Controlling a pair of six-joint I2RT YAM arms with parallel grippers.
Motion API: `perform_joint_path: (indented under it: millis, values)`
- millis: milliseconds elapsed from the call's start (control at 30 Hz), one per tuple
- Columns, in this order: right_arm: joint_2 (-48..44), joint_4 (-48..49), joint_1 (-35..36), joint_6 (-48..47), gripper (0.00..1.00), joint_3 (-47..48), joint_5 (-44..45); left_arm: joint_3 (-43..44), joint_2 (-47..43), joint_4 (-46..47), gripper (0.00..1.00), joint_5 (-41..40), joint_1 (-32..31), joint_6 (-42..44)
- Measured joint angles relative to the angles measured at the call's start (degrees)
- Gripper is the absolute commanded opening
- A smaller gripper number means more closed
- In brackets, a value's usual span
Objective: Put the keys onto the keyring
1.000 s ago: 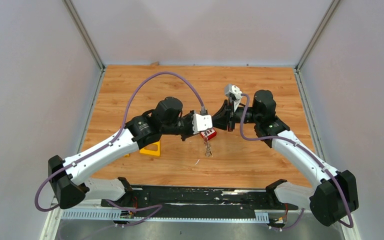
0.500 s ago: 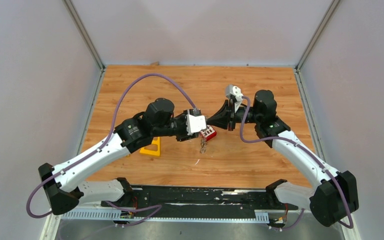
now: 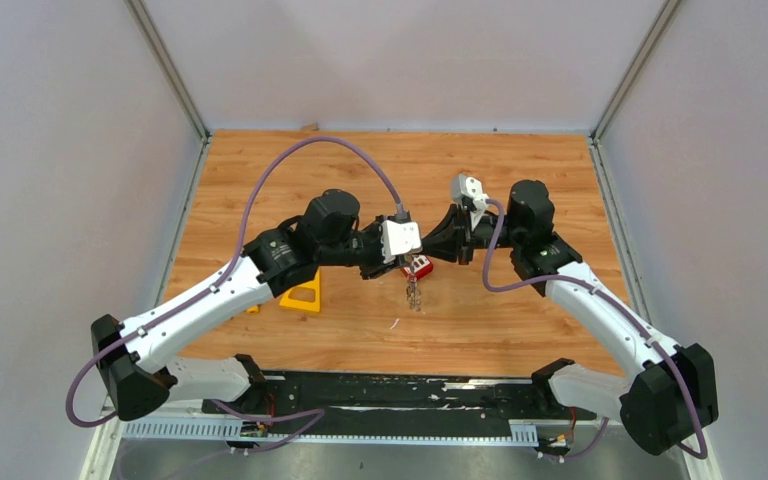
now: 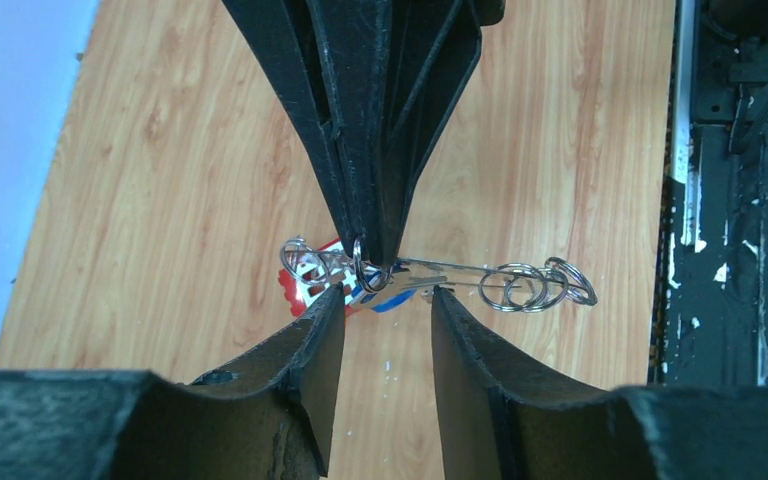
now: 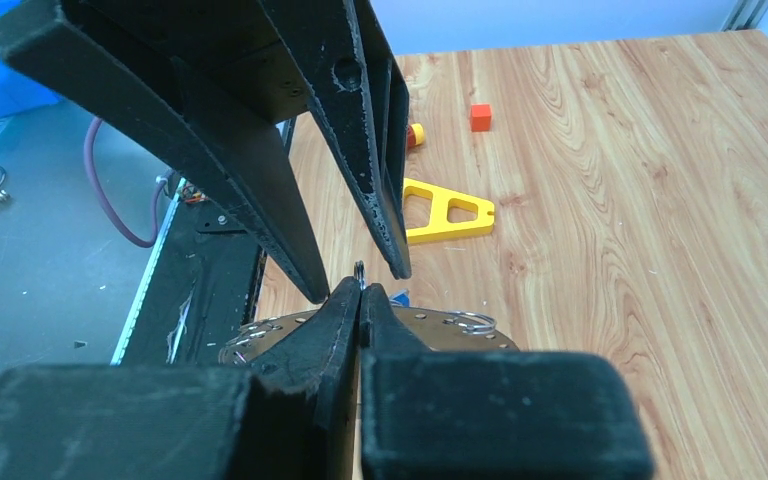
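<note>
Above the table's middle my right gripper (image 3: 428, 251) is shut on a small split ring (image 4: 359, 262) of the keyring (image 4: 535, 285). The keyring hangs below it (image 3: 415, 295) and shows as a holed metal plate with loops (image 5: 440, 335) in the right wrist view. My left gripper (image 4: 385, 298) faces it, open, with nothing between its fingers (image 5: 260, 180). The blue-headed key (image 4: 392, 296) sits just past the left fingertips, beside the pinched ring, with its silvery blade pointing right. Whether it is threaded on, I cannot tell. I cannot make out a black-headed key.
A red block with white squares (image 4: 305, 285) lies on the wood right under the grippers (image 3: 420, 267). A yellow triangular frame (image 3: 303, 297) lies under the left forearm. A small orange cube (image 5: 480, 117) and another orange bit (image 5: 415, 133) sit farther off.
My left gripper has opened. The right gripper has stayed shut on the small ring, and the hanging bunch has barely shifted.
</note>
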Motion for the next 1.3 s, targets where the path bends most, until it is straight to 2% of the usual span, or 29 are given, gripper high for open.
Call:
perform_joint_path:
  millis: [533, 767, 967, 1100, 1300]
  values:
    - [-0.3, -0.7, 0.0, -0.6, 0.00, 0.0, -1.2, 0.5, 1.2, 1.1, 0.19, 2.7, 0.5, -2.7]
    - [-0.3, -1.1, 0.0, -1.0, 0.00, 0.0, -1.4, 0.5, 1.6, 1.3, 0.00, 2.7, 0.8, -3.3]
    - [-0.3, -1.5, 0.0, -1.9, 0.01, 0.0, -1.6, 0.6, 1.8, 1.4, 0.00, 2.8, 0.9, -3.7]
    - [-0.3, -1.7, 0.0, -2.6, 0.11, 0.0, -1.6, 0.6, 1.9, 1.3, 0.00, 2.7, 0.9, -3.6]
    - [-0.4, -3.5, 0.0, -4.4, 0.38, 0.0, -0.4, 2.9, 3.1, -2.9, 0.00, 1.7, 0.7, -1.0]
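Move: The small wire ring on the keyring disc's rim is pinched in the right fingertips, right at that hand's point. From the open left fingers the same ring lies about 1 cm to the right, otherwise level. From the left hand, the red block lies on the table some 4 cm ahead, 1 cm right and 22 cm below, and the yellow triangle about 17 cm left and 1 cm ahead, equally low. The left hand eases 1 cm right, pinches the small wire ring, then the right fingers open about a quarter. ##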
